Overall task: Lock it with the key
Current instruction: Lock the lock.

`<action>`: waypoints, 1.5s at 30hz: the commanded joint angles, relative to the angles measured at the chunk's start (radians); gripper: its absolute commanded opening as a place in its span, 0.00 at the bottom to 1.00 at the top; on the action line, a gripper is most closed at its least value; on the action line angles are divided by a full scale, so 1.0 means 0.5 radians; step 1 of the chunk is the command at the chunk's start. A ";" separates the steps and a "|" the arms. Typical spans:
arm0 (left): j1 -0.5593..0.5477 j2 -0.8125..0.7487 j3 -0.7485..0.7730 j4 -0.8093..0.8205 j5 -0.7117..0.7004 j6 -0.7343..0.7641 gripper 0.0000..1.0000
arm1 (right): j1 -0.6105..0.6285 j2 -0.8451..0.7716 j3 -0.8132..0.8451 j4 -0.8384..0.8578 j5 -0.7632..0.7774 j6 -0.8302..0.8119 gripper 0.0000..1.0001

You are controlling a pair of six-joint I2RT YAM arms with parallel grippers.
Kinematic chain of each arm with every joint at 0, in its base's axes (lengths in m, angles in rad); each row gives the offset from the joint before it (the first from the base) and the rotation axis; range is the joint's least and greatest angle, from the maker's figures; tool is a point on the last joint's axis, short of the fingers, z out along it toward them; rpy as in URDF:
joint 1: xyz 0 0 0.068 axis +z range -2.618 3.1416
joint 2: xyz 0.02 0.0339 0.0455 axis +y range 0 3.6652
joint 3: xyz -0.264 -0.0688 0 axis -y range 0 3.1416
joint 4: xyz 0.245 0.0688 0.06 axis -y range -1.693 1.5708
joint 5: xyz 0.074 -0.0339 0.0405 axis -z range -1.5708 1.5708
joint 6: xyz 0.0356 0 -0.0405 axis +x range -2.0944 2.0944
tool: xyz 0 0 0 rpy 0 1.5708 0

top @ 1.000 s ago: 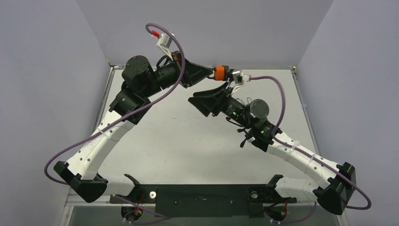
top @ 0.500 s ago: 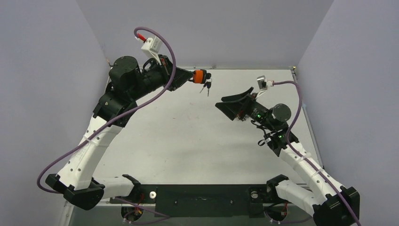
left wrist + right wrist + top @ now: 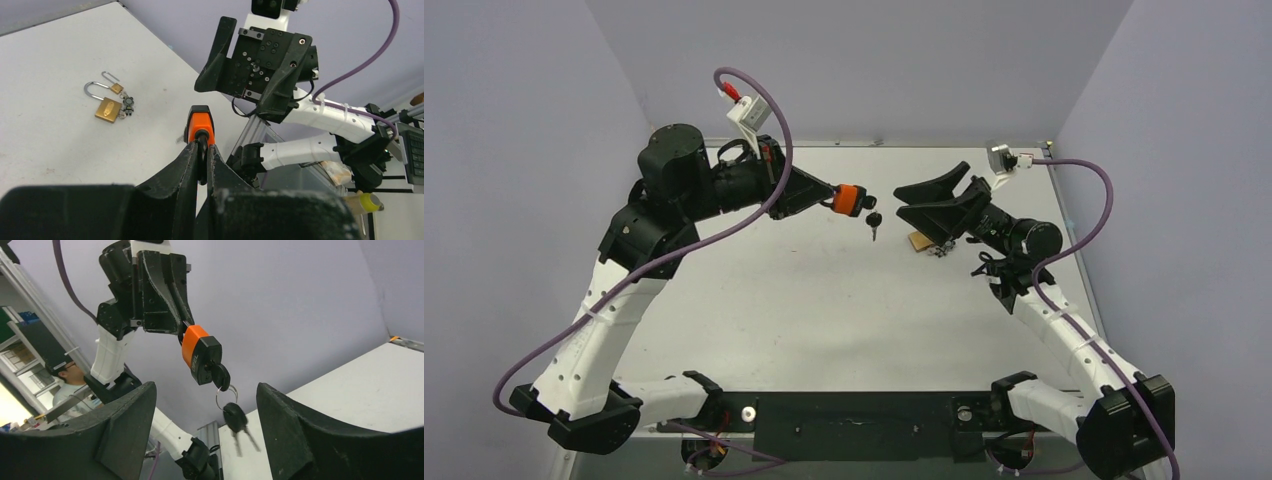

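My left gripper (image 3: 834, 194) is shut on the dark shackle of an orange and black padlock (image 3: 848, 198), held in the air. A black-headed key (image 3: 220, 375) sits in its keyhole, and spare keys (image 3: 874, 223) dangle from its ring. In the left wrist view the padlock (image 3: 199, 127) juts beyond my fingertips. My right gripper (image 3: 916, 202) is open and empty, facing the padlock (image 3: 201, 355) from the right, a short gap away. The small brass lock (image 3: 107, 109) with its silver shackle lies on the table below my right gripper; it also shows in the top view (image 3: 918, 241).
A tinier brass padlock (image 3: 117, 88) and small dark keys (image 3: 128, 104) lie beside the brass lock. The white table (image 3: 804, 300) has a metal rim (image 3: 1079, 250) and grey walls on three sides. Purple cables loop off both arms.
The two grippers were together at the orange padlock; they have parted. My left arm carried the padlock left, then back toward my base. My right gripper drew back right and now faces it.
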 commanded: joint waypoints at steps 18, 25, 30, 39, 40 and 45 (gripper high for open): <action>0.013 -0.110 -0.011 0.193 0.306 -0.117 0.00 | 0.355 -0.123 0.326 -0.842 -0.018 -0.778 0.40; 0.013 -0.090 -0.012 0.195 0.306 -0.117 0.00 | 0.361 -0.132 0.314 -0.885 0.004 -0.802 0.17; 0.017 -0.078 -0.011 0.184 0.286 -0.107 0.00 | 0.358 -0.164 0.318 -1.049 0.091 -0.925 0.00; 0.321 -0.046 -0.008 0.101 0.388 -0.047 0.00 | 0.146 -0.314 0.037 -1.156 0.207 -0.992 0.00; 0.339 -0.044 -0.012 0.105 0.429 -0.044 0.00 | 0.128 -0.341 -0.018 -1.162 0.228 -0.993 0.00; 0.412 -0.051 -0.115 0.118 0.415 -0.051 0.00 | 0.093 -0.354 -0.101 -1.307 0.393 -1.047 0.00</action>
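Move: Straight to the left of the open right hand, about 5 cm off and 2 cm lower, is the key standing in the lock. The orange lock body sits some 3 cm farther left, and the spare keys dangle about 4 cm below the key from its ring. From the left hand, which holds the lock by its shackle, the key is about 6 cm right, 2 cm forward and slightly lower. Closing in leftward about 4 cm and back 3 cm, the right hand tips its fingers down some 10 degrees and shuts them on the key, while the left hand draws the lock back 3 cm and then holds it nearly still. The hands then part: the right, gripping the key, sinks about 6 cm while going right and forward; the left keeps the shackle and goes forward and left. ##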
